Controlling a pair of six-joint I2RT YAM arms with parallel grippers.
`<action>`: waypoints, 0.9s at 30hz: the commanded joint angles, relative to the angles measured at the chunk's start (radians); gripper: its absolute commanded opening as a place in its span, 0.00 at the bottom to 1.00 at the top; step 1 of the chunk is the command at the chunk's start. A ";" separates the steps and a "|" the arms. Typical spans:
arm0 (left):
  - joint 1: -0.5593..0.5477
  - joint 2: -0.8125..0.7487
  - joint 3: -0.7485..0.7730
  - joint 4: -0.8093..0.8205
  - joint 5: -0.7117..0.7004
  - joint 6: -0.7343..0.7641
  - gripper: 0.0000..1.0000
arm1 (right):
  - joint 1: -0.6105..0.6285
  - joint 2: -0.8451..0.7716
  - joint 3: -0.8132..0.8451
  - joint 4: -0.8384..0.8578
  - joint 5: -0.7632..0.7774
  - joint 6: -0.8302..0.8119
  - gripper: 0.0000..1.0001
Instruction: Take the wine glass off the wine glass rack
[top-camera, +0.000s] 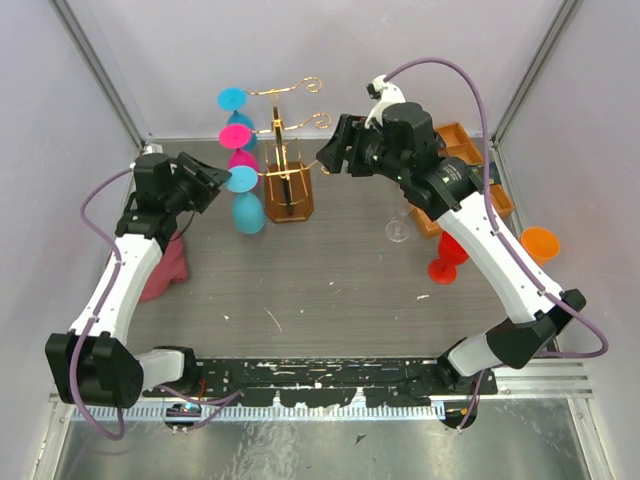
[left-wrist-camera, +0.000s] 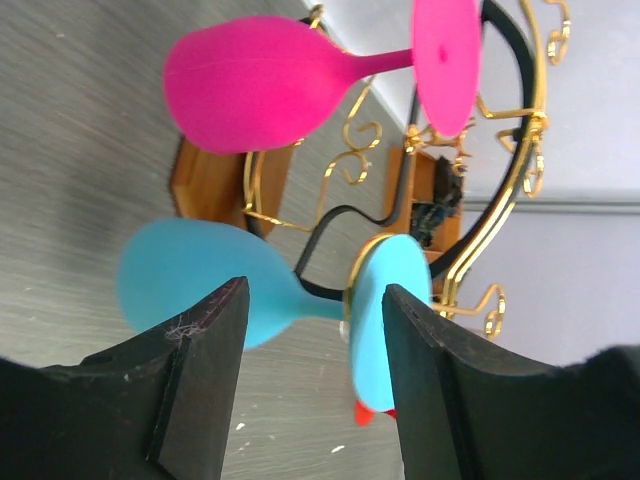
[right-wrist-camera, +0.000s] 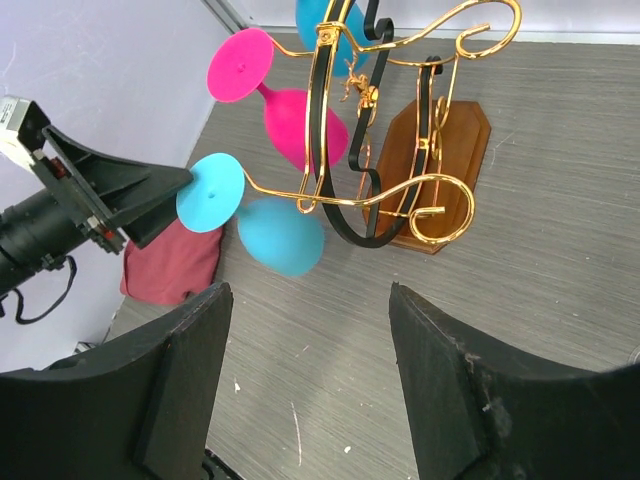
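Observation:
The wine glass rack (top-camera: 287, 150), gold wire on a brown wooden base, stands at the back of the table with several glasses hanging from it. A light blue wine glass (top-camera: 248, 212) hangs on its front left arm, foot (top-camera: 241, 179) towards my left gripper (top-camera: 218, 182). In the left wrist view that gripper (left-wrist-camera: 315, 370) is open. The blue glass (left-wrist-camera: 185, 285) has its stem in the gap and its foot (left-wrist-camera: 390, 305) just beyond the right finger. A pink glass (left-wrist-camera: 265, 95) hangs above. My right gripper (top-camera: 330, 155) is open and empty, hovering right of the rack (right-wrist-camera: 400, 150).
A maroon cloth (top-camera: 170, 268) lies under my left arm. A clear glass (top-camera: 397, 232), a red glass (top-camera: 446, 262) and an orange glass (top-camera: 540, 243) stand on the right. An orange-brown compartmented tray (top-camera: 470, 160) sits at the back right.

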 joint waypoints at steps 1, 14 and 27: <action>0.001 0.040 0.043 0.125 0.101 -0.051 0.62 | -0.006 -0.064 0.002 0.049 0.010 -0.026 0.69; 0.002 0.026 0.050 0.121 0.101 -0.045 0.00 | -0.008 -0.061 -0.001 0.050 0.008 -0.024 0.69; 0.004 0.105 -0.004 0.352 0.065 -0.128 0.00 | -0.009 -0.005 0.033 0.049 -0.044 -0.020 0.69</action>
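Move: The light blue wine glass's round base is about 4 cm to the left gripper's right, 1 cm ahead and nearly level, its bowl hanging below. From the same gripper, the pink glass's base is some 9 cm ahead, 2 cm right and 4 cm higher, and the rack's upright roughly 4 cm ahead, 11 cm right, its middle 8 cm lower. From the right gripper, the light blue base lies about 16 cm left, 4 cm ahead and 13 cm lower. Bring the left gripper rightward, forward and up, about 3 cm in all, so its open fingers come above and below the light blue glass's base, then shut them fully to pinch the thin disc by its near edge. Keep hold and raise it another 2 cm, easing slightly back left and finally forward, with the fingers tipping up a little. ##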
